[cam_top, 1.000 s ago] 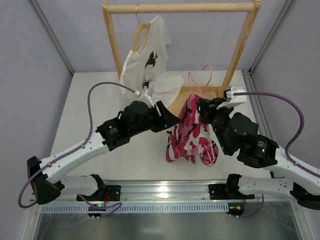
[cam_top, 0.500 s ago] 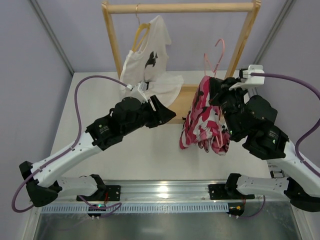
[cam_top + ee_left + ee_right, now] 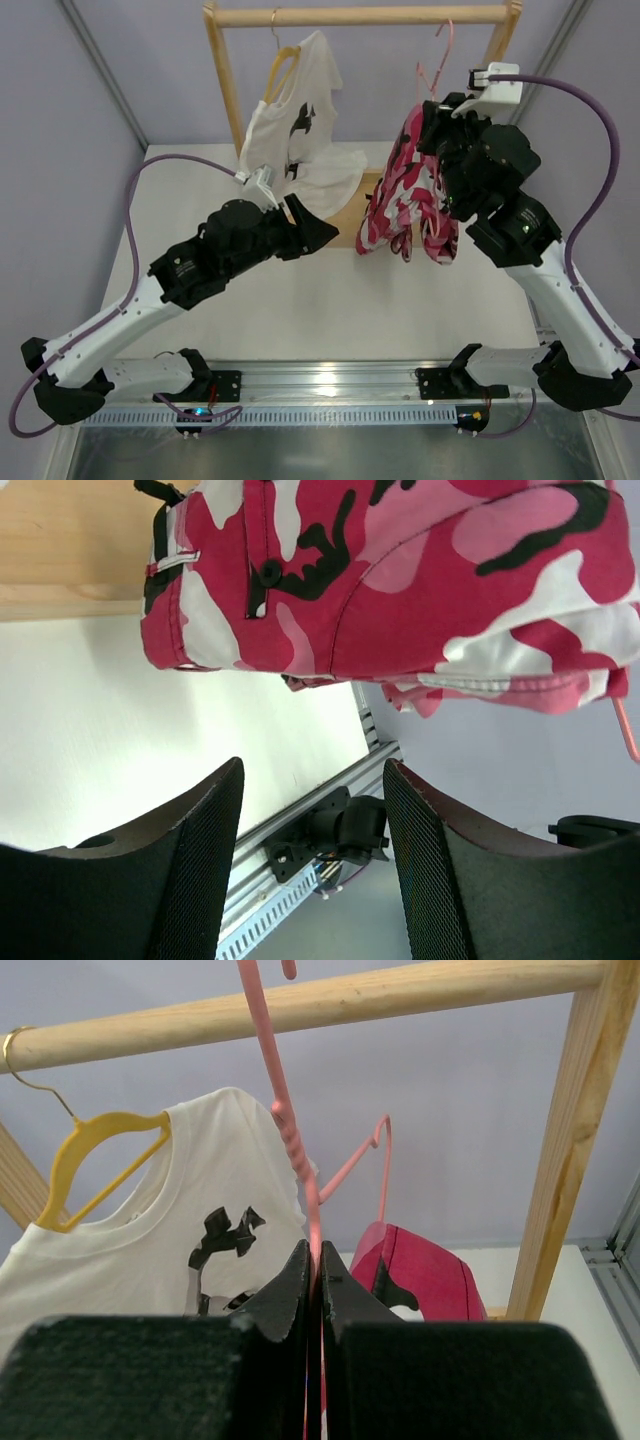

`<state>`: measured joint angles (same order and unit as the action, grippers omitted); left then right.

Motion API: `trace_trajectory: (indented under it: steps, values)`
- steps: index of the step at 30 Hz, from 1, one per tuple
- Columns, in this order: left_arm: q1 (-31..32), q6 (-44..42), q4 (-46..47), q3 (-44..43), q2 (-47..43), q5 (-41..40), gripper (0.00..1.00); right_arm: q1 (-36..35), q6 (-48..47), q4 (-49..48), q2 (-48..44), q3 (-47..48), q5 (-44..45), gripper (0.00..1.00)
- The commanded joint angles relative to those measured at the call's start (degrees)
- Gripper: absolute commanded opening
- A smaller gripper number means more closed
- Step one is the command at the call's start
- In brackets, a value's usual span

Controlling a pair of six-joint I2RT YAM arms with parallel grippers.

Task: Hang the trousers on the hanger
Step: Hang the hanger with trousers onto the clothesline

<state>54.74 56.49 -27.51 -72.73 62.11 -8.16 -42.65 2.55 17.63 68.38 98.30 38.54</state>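
Note:
The trousers (image 3: 405,195), in pink, white and black camouflage, hang folded over the pink wire hanger (image 3: 440,55), well above the table. My right gripper (image 3: 437,110) is shut on one shoulder of the hanger, just below its neck. The hook reaches up to the rack's top bar (image 3: 400,995); whether it rests over the bar I cannot tell. A fold of the trousers (image 3: 425,1275) shows behind the right fingers. My left gripper (image 3: 325,232) is open and empty, to the left of the cloth and slightly lower. In the left wrist view the trousers (image 3: 400,570) hang above its open jaws (image 3: 312,770).
The wooden rack (image 3: 360,15) stands at the back of the table. A white T-shirt (image 3: 290,120) with a black print hangs from its left half on a yellow hanger (image 3: 80,1155). The rack's right post (image 3: 570,1150) is close beside the right gripper.
My right arm has lifted the hanger and trousers from the table up to the top bar. The left arm has drawn back to the left, its jaws opening slightly.

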Motion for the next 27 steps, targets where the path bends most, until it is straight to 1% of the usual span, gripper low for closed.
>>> trace_trajectory:
  steps: [1,2,6,9,12,20,24,27]
  values:
    - [0.19,-1.21,-1.67,0.22,-1.72,-1.68,0.59,2.04,-2.28,-8.39,1.66,5.32,-5.58,0.04]
    - [0.19,-1.38,-1.93,0.13,-2.16,-1.77,0.59,2.83,-3.33,-8.92,2.37,6.1,-6.54,0.04]
    - [0.19,-1.73,-2.55,0.48,-3.22,-2.91,0.6,6.87,-2.63,-8.75,5.0,8.83,-9.1,0.04]
    - [0.19,-1.73,-2.72,0.57,-3.31,-3.87,0.6,9.51,-1.67,-11.56,6.67,8.05,-11.2,0.04]
    - [0.19,-2.08,-3.87,-0.65,-3.13,-4.49,0.61,12.85,-1.75,-13.22,8.61,9.19,-14.1,0.04]
    - [0.19,-3.14,-5.28,-2.24,-2.61,-6.42,0.62,17.6,-0.62,-16.05,11.07,10.77,-19.81,0.04]
    - [0.1,-3.67,-5.63,-3.3,-1.64,-7.04,0.63,20.58,0.35,-16.14,13.97,12.96,-22.02,0.03]
    - [0.1,-3.75,-5.63,-3.56,-0.94,-6.78,0.63,21.47,0.62,-15.69,17.13,15.69,-22.55,0.04]
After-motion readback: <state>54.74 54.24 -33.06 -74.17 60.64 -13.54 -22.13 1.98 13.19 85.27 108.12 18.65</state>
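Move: Some 21 cm straight ahead of the right hand and about 5 cm higher runs the clothesline rail; the hand already holds the pink hanger by its neck, with the trousers hanging below. The rack's right post stands about as far ahead, 15 cm to the right, while the white shirt hangs roughly 18 cm ahead and 24 cm to the left, lower down. From the left hand, the hanging spot lies some 32 cm ahead, 20 cm to the right and 22 cm up. Carrying the hanger and trousers forward towards the clothesline rail, the right hand travels about 12 cm at a steady pace, almost level after dipping some 2 cm early on. Its shut fingers keep pinching the hanger's neck, hook up, as the hand rolls about 5 degrees, left side down. The open, empty left hand eases some 2 cm to the left, away from the trousers. ##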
